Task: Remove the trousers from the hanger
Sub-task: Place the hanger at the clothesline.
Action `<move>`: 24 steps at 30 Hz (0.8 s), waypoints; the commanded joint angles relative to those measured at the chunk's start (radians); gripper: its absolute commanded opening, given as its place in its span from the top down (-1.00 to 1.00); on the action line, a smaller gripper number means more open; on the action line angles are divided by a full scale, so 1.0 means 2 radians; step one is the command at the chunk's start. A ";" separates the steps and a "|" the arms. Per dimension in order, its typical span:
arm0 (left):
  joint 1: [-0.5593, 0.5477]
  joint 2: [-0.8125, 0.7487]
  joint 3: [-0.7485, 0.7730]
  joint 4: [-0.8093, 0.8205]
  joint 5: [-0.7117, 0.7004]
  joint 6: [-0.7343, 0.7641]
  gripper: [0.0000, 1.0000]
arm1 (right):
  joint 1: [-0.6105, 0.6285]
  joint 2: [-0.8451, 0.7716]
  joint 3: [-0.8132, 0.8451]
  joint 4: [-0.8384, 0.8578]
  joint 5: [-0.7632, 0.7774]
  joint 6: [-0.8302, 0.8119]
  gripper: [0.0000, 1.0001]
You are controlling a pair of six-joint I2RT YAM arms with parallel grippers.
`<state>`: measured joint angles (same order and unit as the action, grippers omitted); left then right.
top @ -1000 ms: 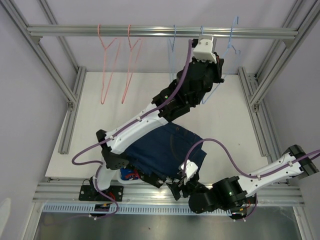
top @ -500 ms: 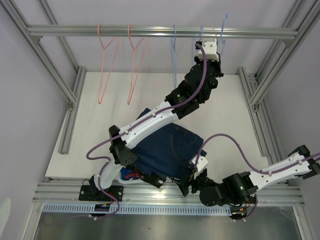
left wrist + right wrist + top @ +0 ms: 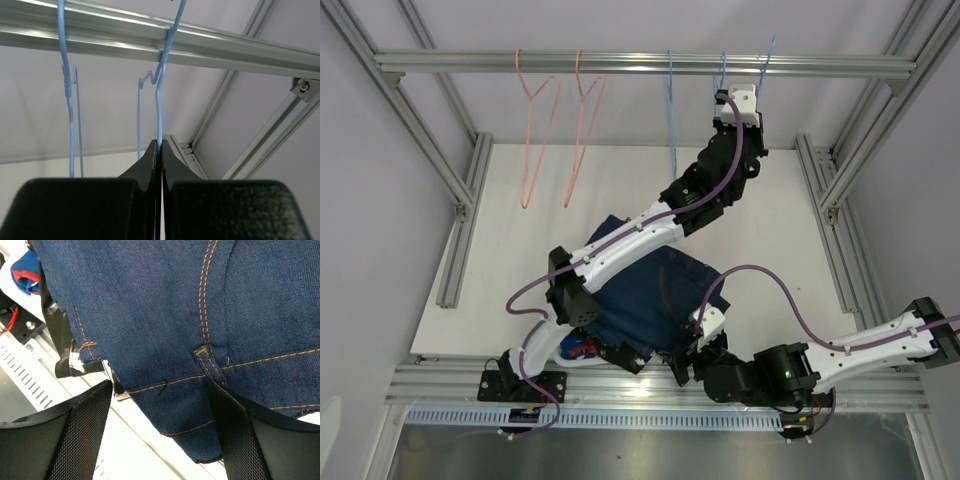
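The dark blue denim trousers (image 3: 650, 295) lie flat on the white table on top of a pile. A blue and red garment (image 3: 578, 347) peeks out at the pile's near left. My left gripper (image 3: 748, 112) is raised to the top rail (image 3: 620, 64). It is shut on the wire of a bare blue hanger (image 3: 159, 100), whose hook reaches over the rail (image 3: 235, 52). My right gripper (image 3: 160, 390) stands open just above the denim's near hem (image 3: 165, 315), one finger on each side. The blue and red cloth (image 3: 24, 277) shows at the upper left of that view.
Two bare pink hangers (image 3: 535, 120) (image 3: 582, 120) and two more blue ones (image 3: 672, 110) (image 3: 724, 70) hang from the rail. Aluminium frame posts (image 3: 460, 190) flank the table. The slotted front rail (image 3: 620, 415) runs under the right gripper (image 3: 685, 358).
The left arm has swung the blue hanger down and to the left against the rail, and the hanger now hangs straighter. The right gripper has shifted slightly along the denim's near edge, still open.
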<state>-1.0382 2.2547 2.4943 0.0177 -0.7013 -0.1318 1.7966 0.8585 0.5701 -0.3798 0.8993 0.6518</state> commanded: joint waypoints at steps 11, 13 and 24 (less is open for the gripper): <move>0.011 -0.007 -0.047 0.017 -0.009 -0.038 0.99 | -0.009 -0.014 -0.018 -0.011 -0.029 0.028 -0.61; 0.007 -0.014 -0.072 0.023 -0.010 -0.036 0.99 | -0.009 -0.013 -0.019 -0.010 -0.030 0.029 -0.61; -0.015 -0.024 -0.097 0.050 -0.021 0.005 0.49 | 0.000 -0.008 -0.018 -0.018 -0.026 0.044 -0.61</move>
<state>-1.0382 2.2631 2.3310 0.0940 -0.7296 -0.1555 1.7878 0.8257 0.5537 -0.3702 0.8787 0.6811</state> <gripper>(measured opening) 0.208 0.806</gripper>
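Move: The left hand holds the blue hanger by its near shoulder. The free spot on the clothesline rod lies about 8 cm ahead, 1 cm to the right and some 10 cm above its fingers. On that rod one blue hanger already hangs roughly 7 cm to the left of the hand and another some 18 cm to its left, both about 8 cm ahead. From the idle right hand the spot is some 42 cm ahead, 17 cm right and 40 cm higher. Downwards by about 6 cm goes the left hand, slowly at first and then quicker, drifting about a centimetre forward and to the right, still pinching the blue hanger so that its hook is lowered onto the clothesline rod. The hand then stops level below the rod, its wrist nearly unturned, and the fingers part slightly around the wire. ##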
